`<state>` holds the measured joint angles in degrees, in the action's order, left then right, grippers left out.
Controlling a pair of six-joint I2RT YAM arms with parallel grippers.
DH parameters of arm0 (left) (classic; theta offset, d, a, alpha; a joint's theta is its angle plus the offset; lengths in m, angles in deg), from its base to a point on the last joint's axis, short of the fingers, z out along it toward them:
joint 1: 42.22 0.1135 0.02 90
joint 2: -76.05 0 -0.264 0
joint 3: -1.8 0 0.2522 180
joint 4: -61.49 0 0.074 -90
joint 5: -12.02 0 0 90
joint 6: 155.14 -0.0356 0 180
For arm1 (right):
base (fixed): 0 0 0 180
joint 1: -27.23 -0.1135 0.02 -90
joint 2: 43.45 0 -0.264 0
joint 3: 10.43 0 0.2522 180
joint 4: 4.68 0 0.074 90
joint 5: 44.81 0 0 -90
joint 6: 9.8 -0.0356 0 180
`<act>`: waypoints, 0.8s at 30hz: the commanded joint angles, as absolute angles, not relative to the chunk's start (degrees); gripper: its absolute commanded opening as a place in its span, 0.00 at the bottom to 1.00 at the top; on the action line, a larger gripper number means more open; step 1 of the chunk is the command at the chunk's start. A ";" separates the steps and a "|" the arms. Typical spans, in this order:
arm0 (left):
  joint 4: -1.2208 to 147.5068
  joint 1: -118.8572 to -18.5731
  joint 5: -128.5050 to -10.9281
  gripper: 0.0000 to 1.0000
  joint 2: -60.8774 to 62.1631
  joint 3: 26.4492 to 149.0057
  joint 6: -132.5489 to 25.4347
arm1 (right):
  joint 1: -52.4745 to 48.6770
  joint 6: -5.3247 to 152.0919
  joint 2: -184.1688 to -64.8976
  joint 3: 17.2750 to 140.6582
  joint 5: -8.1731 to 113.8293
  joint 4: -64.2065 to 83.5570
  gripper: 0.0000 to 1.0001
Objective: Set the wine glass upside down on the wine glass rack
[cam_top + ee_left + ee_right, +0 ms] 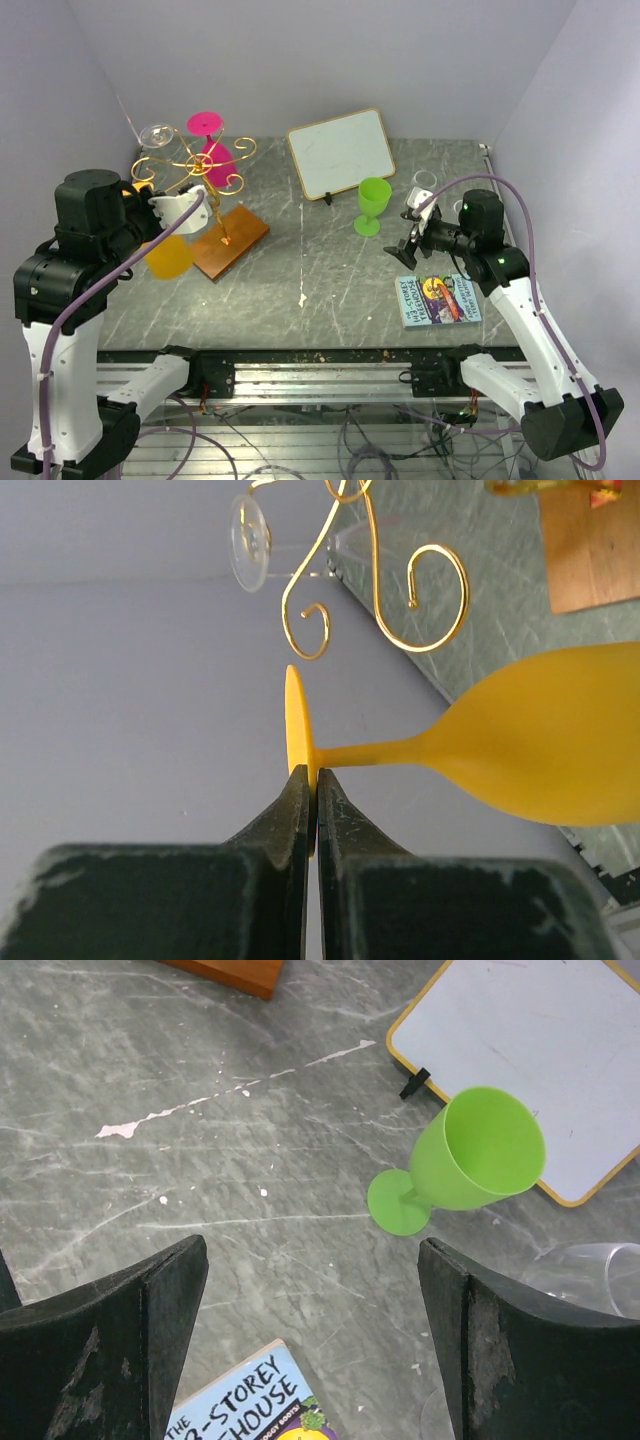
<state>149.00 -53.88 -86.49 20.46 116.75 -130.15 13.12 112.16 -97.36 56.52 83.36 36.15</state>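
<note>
My left gripper (190, 207) is shut on the round foot of a yellow wine glass (168, 255), whose bowl hangs down beside the rack. In the left wrist view the gripper (317, 775) pinches the foot's edge, and the yellow glass (545, 742) lies sideways just below the rack's gold curls (425, 600). The wine glass rack (190, 172) is gold wire on a brown wooden base (232, 242). A pink glass (211, 150) and a clear glass (155, 135) hang on it. My right gripper (408, 247) is open and empty over the table, also in its wrist view (310, 1260).
A green wine glass (372, 205) stands upright mid-table, also seen in the right wrist view (470, 1155). A small whiteboard (340, 152) leans behind it. A picture book (438, 298) lies at the front right. A clear glass (422, 182) stands near the right arm.
</note>
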 commanded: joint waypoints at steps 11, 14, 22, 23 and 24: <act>141.42 -53.33 -99.65 0.07 18.98 110.87 -132.63 | 15.03 112.24 -97.06 55.46 84.65 34.57 0.86; 137.62 -53.37 -99.99 0.07 18.47 109.16 -131.96 | 15.04 112.25 -97.04 55.45 84.94 34.65 0.86; 127.54 -53.70 -101.48 0.07 17.14 104.13 -134.23 | 15.06 112.48 -96.84 55.31 85.43 34.89 0.86; 126.44 -53.79 -102.00 0.07 16.95 103.44 -134.78 | 15.02 112.61 -96.88 55.35 85.44 34.99 0.86; 125.40 -53.88 -102.39 0.07 16.67 102.91 -135.17 | 15.03 112.63 -96.95 55.36 85.42 35.08 0.86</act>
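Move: The left hand already holds the orange wine glass by its foot, bowl downward. The free rack slot it is headed for lies about 9 cm ahead, 6 cm to the right and 5 cm below. The clear glass already hung stands some 9 cm beyond that slot, and the pink one about 11 cm beyond and 8 cm to its right. From the idle right hand, the slot is roughly 48 cm left, 6 cm ahead and 12 cm higher. Leftward first, by about 2 cm with a slight sinking, then forward some 6 cm, the left hand carries the upside-down orange wine glass towards the two gold curls around the free slot. The wrist turns counter-clockwise and rolls its left side up, each by roughly 10 degrees, while the shut fingers keep their pinch on the foot. ##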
